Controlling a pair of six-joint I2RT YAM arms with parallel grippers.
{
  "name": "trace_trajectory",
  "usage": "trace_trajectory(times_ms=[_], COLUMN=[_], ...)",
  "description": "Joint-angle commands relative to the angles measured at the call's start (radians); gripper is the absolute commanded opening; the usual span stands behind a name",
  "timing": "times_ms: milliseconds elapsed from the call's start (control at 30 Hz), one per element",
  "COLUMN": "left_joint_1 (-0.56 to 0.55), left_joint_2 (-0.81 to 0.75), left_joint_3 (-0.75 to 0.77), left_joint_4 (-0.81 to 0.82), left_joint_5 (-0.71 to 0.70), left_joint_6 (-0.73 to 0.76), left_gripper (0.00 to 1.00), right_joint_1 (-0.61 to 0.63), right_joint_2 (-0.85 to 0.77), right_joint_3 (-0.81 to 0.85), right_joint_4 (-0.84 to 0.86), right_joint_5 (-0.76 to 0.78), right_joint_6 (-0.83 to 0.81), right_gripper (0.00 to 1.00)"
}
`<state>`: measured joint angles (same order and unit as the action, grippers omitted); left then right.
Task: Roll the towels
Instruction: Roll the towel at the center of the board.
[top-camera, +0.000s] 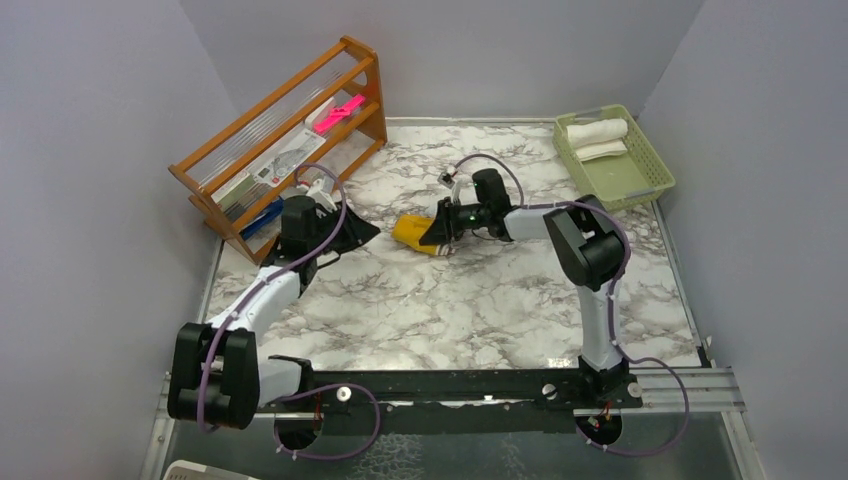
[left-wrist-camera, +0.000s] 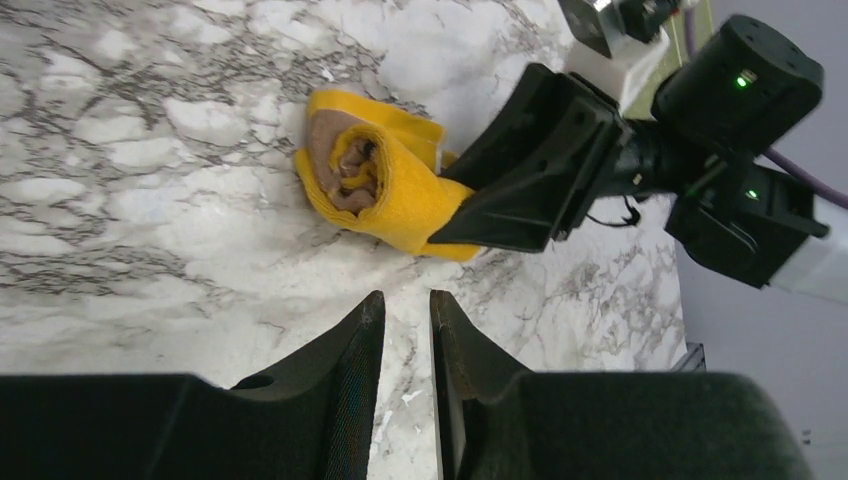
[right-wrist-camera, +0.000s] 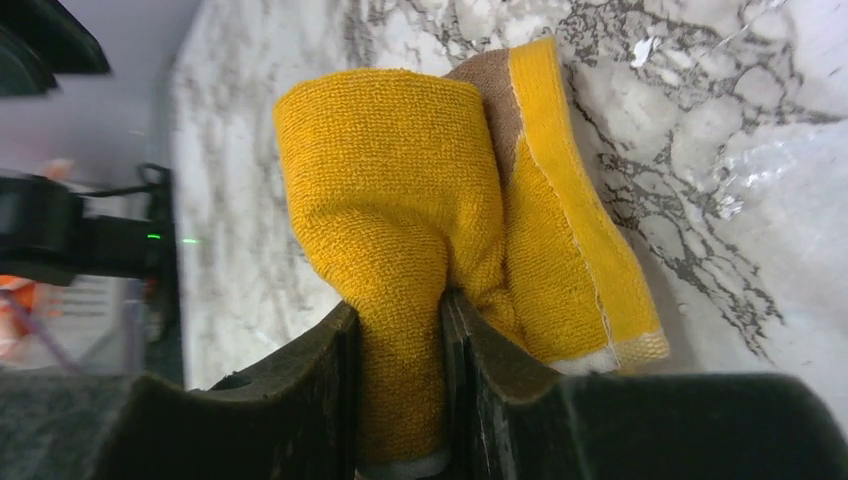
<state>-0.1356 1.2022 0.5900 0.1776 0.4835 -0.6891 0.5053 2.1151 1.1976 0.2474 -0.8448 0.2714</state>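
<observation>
The mustard-yellow towel (top-camera: 413, 234) lies rolled on the marble table near its middle, and its brown inner face shows at the open end (left-wrist-camera: 345, 160). My right gripper (right-wrist-camera: 398, 305) is shut on one end of the roll (right-wrist-camera: 390, 170), with yellow cloth pinched between its fingers (left-wrist-camera: 540, 150). My left gripper (left-wrist-camera: 407, 298) stands a short way to the left of the roll (left-wrist-camera: 385, 190). Its jaws are narrowly open, with only bare marble between them. A cream-white towel (top-camera: 597, 131) lies rolled in the green basket (top-camera: 640, 180) at the back right.
A wooden rack (top-camera: 285, 140) stands at the back left, close behind my left gripper (top-camera: 362, 235), holding a pink item (top-camera: 338, 112) and a blue one (top-camera: 262, 217). Grey walls close in the table on three sides.
</observation>
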Motion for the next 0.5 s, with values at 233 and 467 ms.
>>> trace_trajectory(times_ms=[233, 467], left_joint_1=[-0.181, -0.23], left_joint_2=[0.181, 0.337], left_joint_3=[-0.039, -0.088], left_joint_4=[0.272, 0.536], left_joint_5=[-0.057, -0.102], left_joint_6=[-0.111, -0.215], left_gripper=[0.33, 0.51], right_joint_1=[-0.069, -0.068], right_joint_2=[0.192, 0.202], right_joint_3=[-0.144, -0.186], right_joint_4=[0.618, 0.722], right_joint_5=[-0.267, -0.221], right_joint_6=[0.79, 0.88], right_gripper=[0.28, 0.25])
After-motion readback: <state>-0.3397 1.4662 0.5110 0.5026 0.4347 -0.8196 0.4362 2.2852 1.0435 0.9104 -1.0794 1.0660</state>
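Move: The right fingers already pinch the rolled yellow-and-brown towel. Its middle lies about 3 cm left of that hand point, 1 cm ahead and 1 cm lower. From the raised left hand the towel's middle is some 11 cm right, 2 cm ahead and 12 cm below. The wooden rack stands roughly 17 cm left of the left hand and 18 cm ahead, a little lower. The green basket lies about 38 cm right of the right hand and 17 cm ahead, near its height. Still pinching the towel roll, the right hand turns it some 35 degrees, rolling with its top tipping forward while the left-pointing fingers level out, and draws back about 2 cm. The left hand swings about 7 cm right and sinks nearly as far towards the roll's left end, its drop coming mostly late, and opens its fingers from about a quarter to half; no left-hand touch can be made out. ##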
